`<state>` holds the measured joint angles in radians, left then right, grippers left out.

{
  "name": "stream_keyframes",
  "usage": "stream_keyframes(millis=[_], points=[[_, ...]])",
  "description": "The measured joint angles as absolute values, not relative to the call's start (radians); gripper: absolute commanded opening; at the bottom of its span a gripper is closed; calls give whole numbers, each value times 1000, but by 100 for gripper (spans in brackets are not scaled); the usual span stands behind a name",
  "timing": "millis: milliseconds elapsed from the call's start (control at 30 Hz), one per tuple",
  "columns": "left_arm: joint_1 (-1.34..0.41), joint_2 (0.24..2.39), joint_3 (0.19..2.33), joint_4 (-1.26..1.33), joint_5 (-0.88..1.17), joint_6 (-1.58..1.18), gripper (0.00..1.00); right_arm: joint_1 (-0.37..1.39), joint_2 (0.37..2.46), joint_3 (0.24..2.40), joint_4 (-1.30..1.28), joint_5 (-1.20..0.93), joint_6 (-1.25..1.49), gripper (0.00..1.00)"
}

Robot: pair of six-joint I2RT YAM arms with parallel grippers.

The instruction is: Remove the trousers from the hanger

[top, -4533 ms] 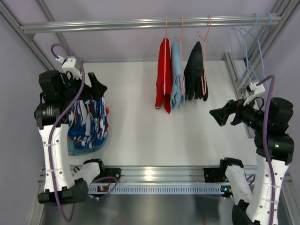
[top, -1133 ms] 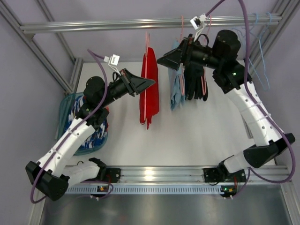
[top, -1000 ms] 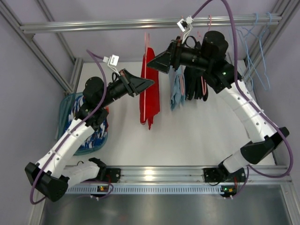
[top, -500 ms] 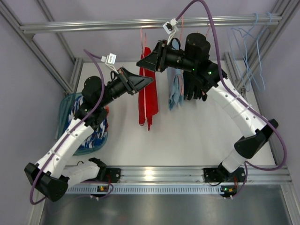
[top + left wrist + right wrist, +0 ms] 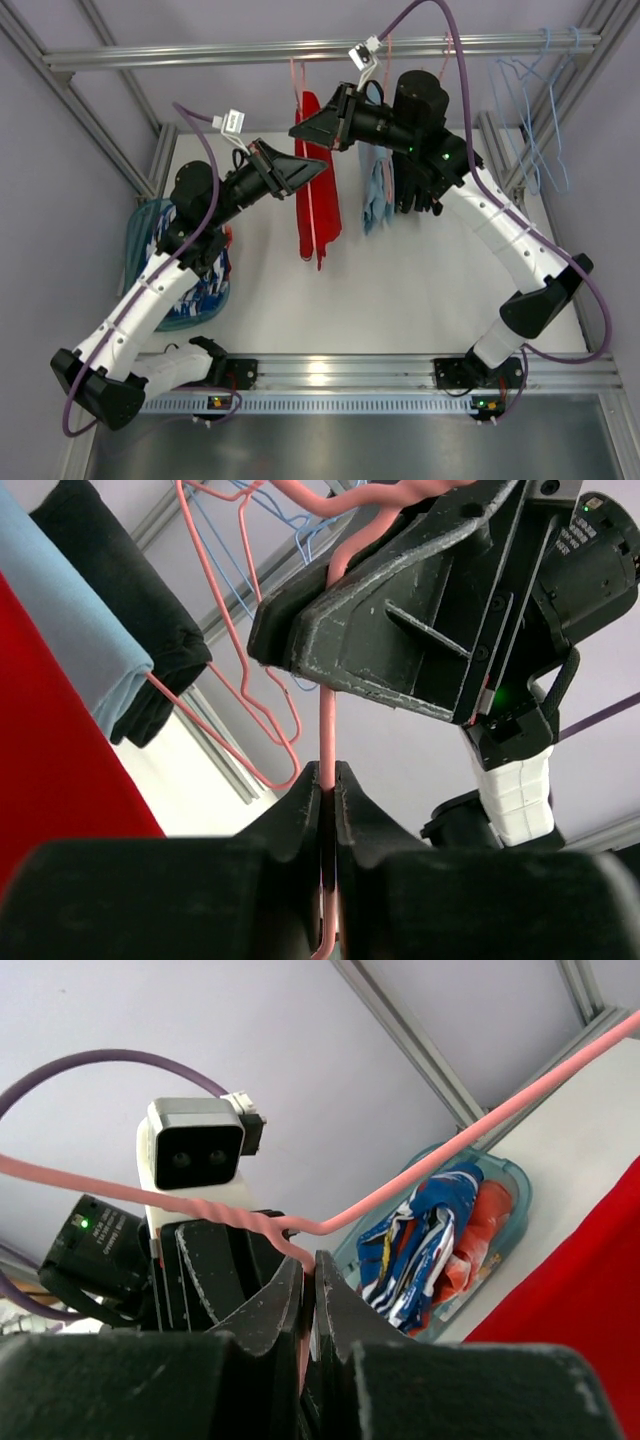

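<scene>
The red trousers (image 5: 318, 195) hang folded over the pink hanger (image 5: 296, 85), left of the other garments and just below the rail. Whether its hook rests on the rail I cannot tell. My left gripper (image 5: 324, 167) reaches in from the left and is shut on the hanger's wire, which runs up between the closed jaws in the left wrist view (image 5: 328, 772). My right gripper (image 5: 297, 131) comes from the right, higher up, and is shut on the same wire near its twisted neck (image 5: 310, 1262). The trousers fill the left of the left wrist view (image 5: 50, 750).
A light blue garment (image 5: 376, 195) and a black garment (image 5: 415, 165) hang on pink hangers right of the trousers. Light blue wire hangers (image 5: 530, 95) hang at the rail's right end. A teal basket (image 5: 165, 322) of patterned clothes sits at the left under my left arm.
My right gripper swung in leftwards from the other garments and shut on the hanger wire. The hanger with the trousers shifted slightly left. My left gripper shut on the wire too.
</scene>
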<state>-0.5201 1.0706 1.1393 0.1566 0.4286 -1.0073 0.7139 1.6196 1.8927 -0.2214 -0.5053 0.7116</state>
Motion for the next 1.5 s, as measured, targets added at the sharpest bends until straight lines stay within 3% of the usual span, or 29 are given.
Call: stream_keyframes(millis=[200,267,400,467,967,1000,1300,1500], points=[[-520,1051,1151,160,397,-879,46,737,1631,1892,-242,-550,756,0],[-520,1020,1151,131,373,-812,48,737,1631,1892,-255,-559,775,0],[-519,926,1150,77,335,-674,67,736,1631,1892,-272,-585,833,0],[-518,879,1147,51,311,-606,71,734,1631,1892,-280,-590,856,0],[-513,467,775,-239,215,17,71,719,1631,1906,-294,-554,945,0],[-513,464,762,-251,224,29,75,717,1631,1906,-298,-549,946,0],[-514,523,715,-262,357,-9,78,704,1637,1921,-334,-485,938,0],[-552,542,664,-255,340,-66,82,698,1654,1933,-360,-460,935,0]])
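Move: Straight ahead of the left hand, which grips the near side wire of the pink hanger, the red trousers have their middle about 7 cm out and 12 cm down. The light blue trousers hang some 12 cm ahead, 12 cm right and 11 cm below, the dark trousers 7 cm farther right. From the right hand, already shut on the hanger's neck, the red trousers' middle lies 5 cm ahead, 5 cm right and 19 cm below. Opening wide, the left hand lets go of the side wire, rises a little as it backs out left and towards its base, then plunges beside the red trousers to about 18 cm below its start, rolling some 50 degrees about its fingers and edging back right towards the lower legs. The right hand keeps its pinch on the neck, turning so the hanger's underside swings back, and drifts a little back, then forward and down. ##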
